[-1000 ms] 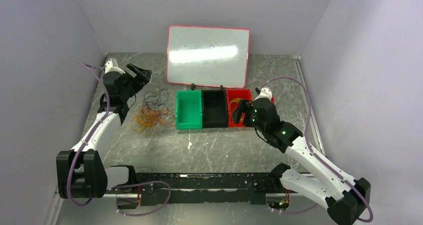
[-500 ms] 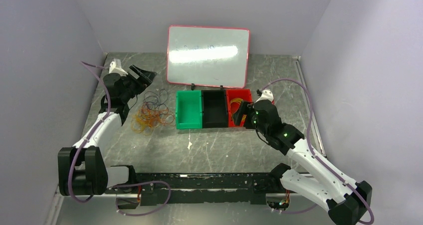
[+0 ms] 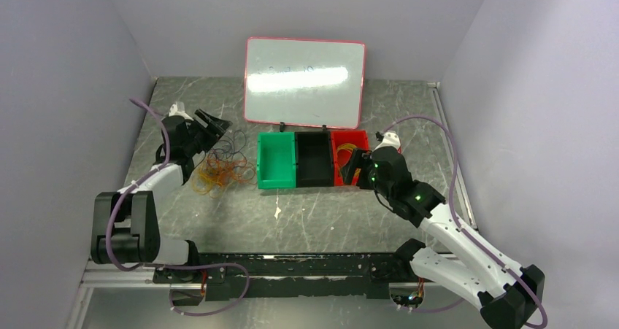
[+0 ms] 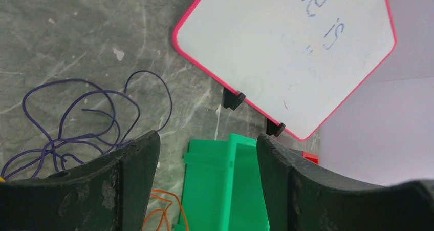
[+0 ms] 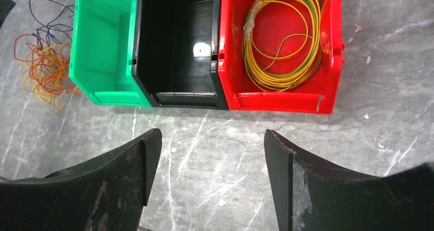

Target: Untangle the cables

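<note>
The cables lie as a loose tangle on the table, left of the green bin [image 3: 276, 161]. Orange and yellow loops [image 3: 219, 174] sit nearest me, and dark purple-black loops [image 3: 228, 145] lie behind them. My left gripper [image 3: 214, 125] hovers over the far edge of the tangle, open with nothing between its fingers. In its wrist view, the purple cable [image 4: 87, 118] is to the left of the jaws [image 4: 207, 141]. A yellow-green coil [image 5: 281, 36] rests in the red bin [image 5: 330, 46]. My right gripper [image 5: 212, 139] stands open and empty over bare table just in front of that bin.
A black bin [image 3: 314, 160] sits empty between the green and red ones. A pink-framed whiteboard [image 3: 304, 81] stands propped behind the bins. Lilac walls close in the left, right and back sides of the table.
My left arm has lowered its gripper nearer the dark loops, with the jaws a little narrower. The right arm has barely shifted.
</note>
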{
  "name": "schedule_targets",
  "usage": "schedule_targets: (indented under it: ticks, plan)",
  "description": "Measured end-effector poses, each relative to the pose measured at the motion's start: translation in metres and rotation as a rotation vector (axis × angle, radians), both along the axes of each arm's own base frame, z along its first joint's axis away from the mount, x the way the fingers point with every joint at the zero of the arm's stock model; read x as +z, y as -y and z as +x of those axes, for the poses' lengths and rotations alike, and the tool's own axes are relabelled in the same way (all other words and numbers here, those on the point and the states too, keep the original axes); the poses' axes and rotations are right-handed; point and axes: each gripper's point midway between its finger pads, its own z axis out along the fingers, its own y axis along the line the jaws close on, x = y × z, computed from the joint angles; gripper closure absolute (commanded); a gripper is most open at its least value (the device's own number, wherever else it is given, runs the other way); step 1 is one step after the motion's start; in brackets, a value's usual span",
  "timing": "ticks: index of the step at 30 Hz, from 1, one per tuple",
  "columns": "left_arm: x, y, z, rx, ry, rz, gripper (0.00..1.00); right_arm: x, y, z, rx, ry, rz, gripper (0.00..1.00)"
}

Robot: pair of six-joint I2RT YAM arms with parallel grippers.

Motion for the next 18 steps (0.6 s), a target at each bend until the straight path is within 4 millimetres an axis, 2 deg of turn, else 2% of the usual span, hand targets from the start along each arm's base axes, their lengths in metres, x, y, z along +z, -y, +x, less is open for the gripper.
schedule_targets:
  ticks: [4, 13, 18]
  plan:
    - [-0.014, -0.001, 0.002, 0.01, -0.045, -0.005, 0.29, -0.004, 0.002, -0.002, 0.0, -0.01, -0.008, 0.23]
    - [-0.041, -0.012, 0.022, 0.094, -0.148, 0.014, 0.26, -0.006, 0.002, -0.003, 0.0, -0.018, -0.014, 0.23]
    - [-0.057, -0.015, 0.026, 0.118, -0.186, 0.018, 0.25, -0.008, 0.002, -0.003, -0.001, -0.021, -0.018, 0.23]
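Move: The left hand, open and empty, hovers almost straight over the purple cable, which lies about 14 cm below it, roughly 1 cm ahead and 1 cm to its left. On the table too, the orange cable is about 5 cm back, level sideways, and the yellow cable some 8 cm back and 5 cm left; the green bin stands 12 cm to the right and 2 cm back. From the right hand the purple cable is some 16 cm ahead and 32 cm left, 17 cm below. Down towards the purple cable, steadily and steeply, the left hand sinks about 5.5 cm while easing a couple of centimetres forward. The wrist tips the fingers some 10 degrees further down and turns slightly counter-clockwise; the fingers stay about three-quarters open, still clear of the cable. ##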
